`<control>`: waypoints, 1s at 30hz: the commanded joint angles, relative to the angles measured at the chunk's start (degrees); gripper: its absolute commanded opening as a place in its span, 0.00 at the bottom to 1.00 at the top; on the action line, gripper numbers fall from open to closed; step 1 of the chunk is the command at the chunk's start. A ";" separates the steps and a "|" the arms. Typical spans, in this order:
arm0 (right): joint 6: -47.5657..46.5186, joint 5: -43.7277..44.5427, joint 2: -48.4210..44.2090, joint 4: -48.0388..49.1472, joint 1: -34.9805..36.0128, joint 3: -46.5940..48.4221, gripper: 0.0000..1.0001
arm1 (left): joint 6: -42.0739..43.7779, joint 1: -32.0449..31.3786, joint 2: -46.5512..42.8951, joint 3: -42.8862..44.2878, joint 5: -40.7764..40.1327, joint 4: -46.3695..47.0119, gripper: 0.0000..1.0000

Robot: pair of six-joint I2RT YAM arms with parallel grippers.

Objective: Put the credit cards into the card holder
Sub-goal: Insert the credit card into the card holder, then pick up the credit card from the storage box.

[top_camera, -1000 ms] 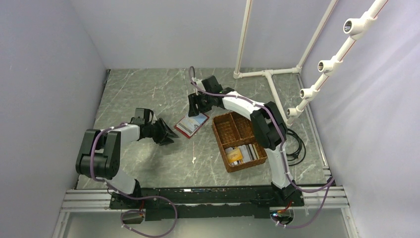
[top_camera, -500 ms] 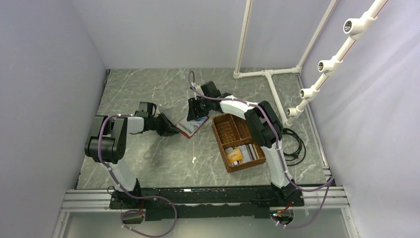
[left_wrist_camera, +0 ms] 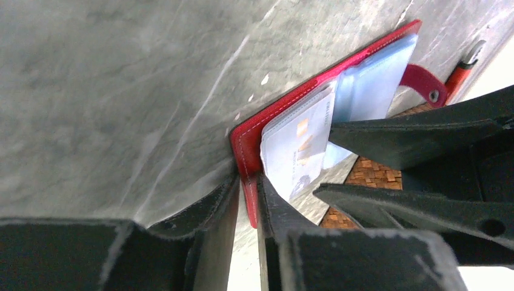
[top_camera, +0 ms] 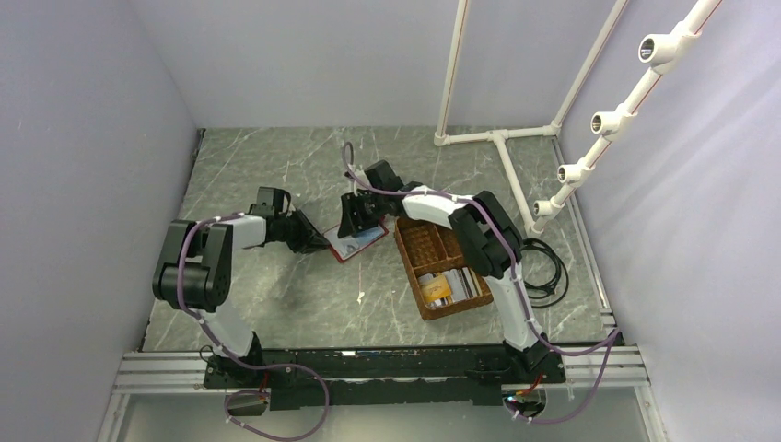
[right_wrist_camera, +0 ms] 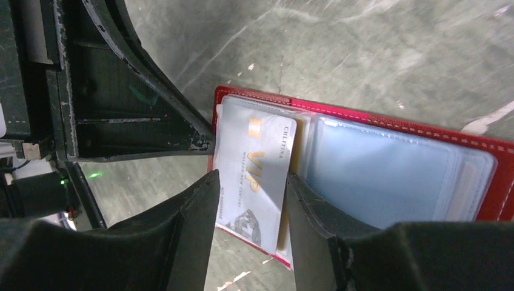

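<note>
The card holder [top_camera: 357, 241], a red wallet, lies open on the marble table, its clear sleeves showing in the right wrist view [right_wrist_camera: 504, 182]. My left gripper [top_camera: 316, 242] is shut on the holder's left edge [left_wrist_camera: 245, 151], the red leather pinched between its fingers [left_wrist_camera: 247, 188]. My right gripper [top_camera: 355, 219] reaches down over the holder's left half. A white-grey credit card [right_wrist_camera: 257, 163] marked VIP lies half in a sleeve, and the right gripper [right_wrist_camera: 251, 179] is open around its two long edges. This same card [left_wrist_camera: 297, 142] shows in the left wrist view. More credit cards [top_camera: 453, 285] lie in the basket.
A brown woven basket [top_camera: 405, 253] with compartments stands just right of the card holder. A white pipe frame [top_camera: 502, 138] rises at the back right. Black cables [top_camera: 548, 262] lie by the basket's right side. Grey walls close in the left and back.
My left gripper moved right to the holder's edge and closed on it. My right gripper came down and left over the holder and narrowed around the card.
</note>
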 commanded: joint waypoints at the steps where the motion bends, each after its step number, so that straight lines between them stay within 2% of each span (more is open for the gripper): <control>1: 0.12 -1.06 -6.51 -5.21 -0.32 1.59 0.53 | 4.17 0.43 -4.35 -3.03 -10.54 -9.46 0.30; 5: -4.34 9.60 -8.15 -12.07 -2.46 3.59 0.66 | 3.86 0.55 -14.82 -4.87 -10.76 -15.82 0.54; 9: -5.30 12.69 -4.98 -13.20 -3.19 3.71 0.67 | 4.51 0.50 -25.18 -4.99 -9.30 -22.75 0.68; 12: -2.33 14.96 -4.97 -8.14 -2.28 0.39 0.68 | 6.23 0.55 -31.77 -3.45 -9.52 -29.05 0.73; 17: 2.20 12.51 -3.37 -5.75 1.63 -0.59 0.67 | 7.48 0.55 -41.24 -1.74 -10.91 -36.90 0.78; 20: 5.11 12.32 -5.56 -5.61 5.18 -2.02 0.66 | 7.84 0.54 -45.10 -1.00 -11.72 -39.23 0.79; 24: 7.87 17.82 -14.76 -10.44 7.15 -5.51 0.67 | 8.74 0.55 -47.35 -0.01 -11.24 -41.41 0.80; 28: 4.02 24.69 -25.41 -22.42 7.29 -5.34 0.67 | 8.24 0.55 -48.76 -0.05 -7.28 -40.37 0.82; 30: 3.07 27.17 -32.23 -26.59 7.29 -8.94 0.69 | 8.70 0.50 -49.02 0.11 -4.18 -39.35 0.85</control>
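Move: The left fingertips are at the left edge of the open card holder, whose middle is about 7 cm to the right and 3 cm ahead, barely below; its VIP card lies some 4 cm right and 1 cm ahead. The right hand is just over that card, with the holder's middle about 3 cm right, 2 cm ahead and 2 cm down. The basket's middle is some 24 cm to the right of the right hand and 5 cm nearer the base. The left hand opens wide and comes free of the holder's left edge, then rises about 13 cm while drawing back 12 cm and slightly left, tipping some 15 degrees. The right hand leaves the VIP card with its fingers spreading a little, loops a few centimetres forward and to the right, then sweeps low backward about 10 cm, first with some leftward travel, and finally lifts clear off the near-right side of the holder. ##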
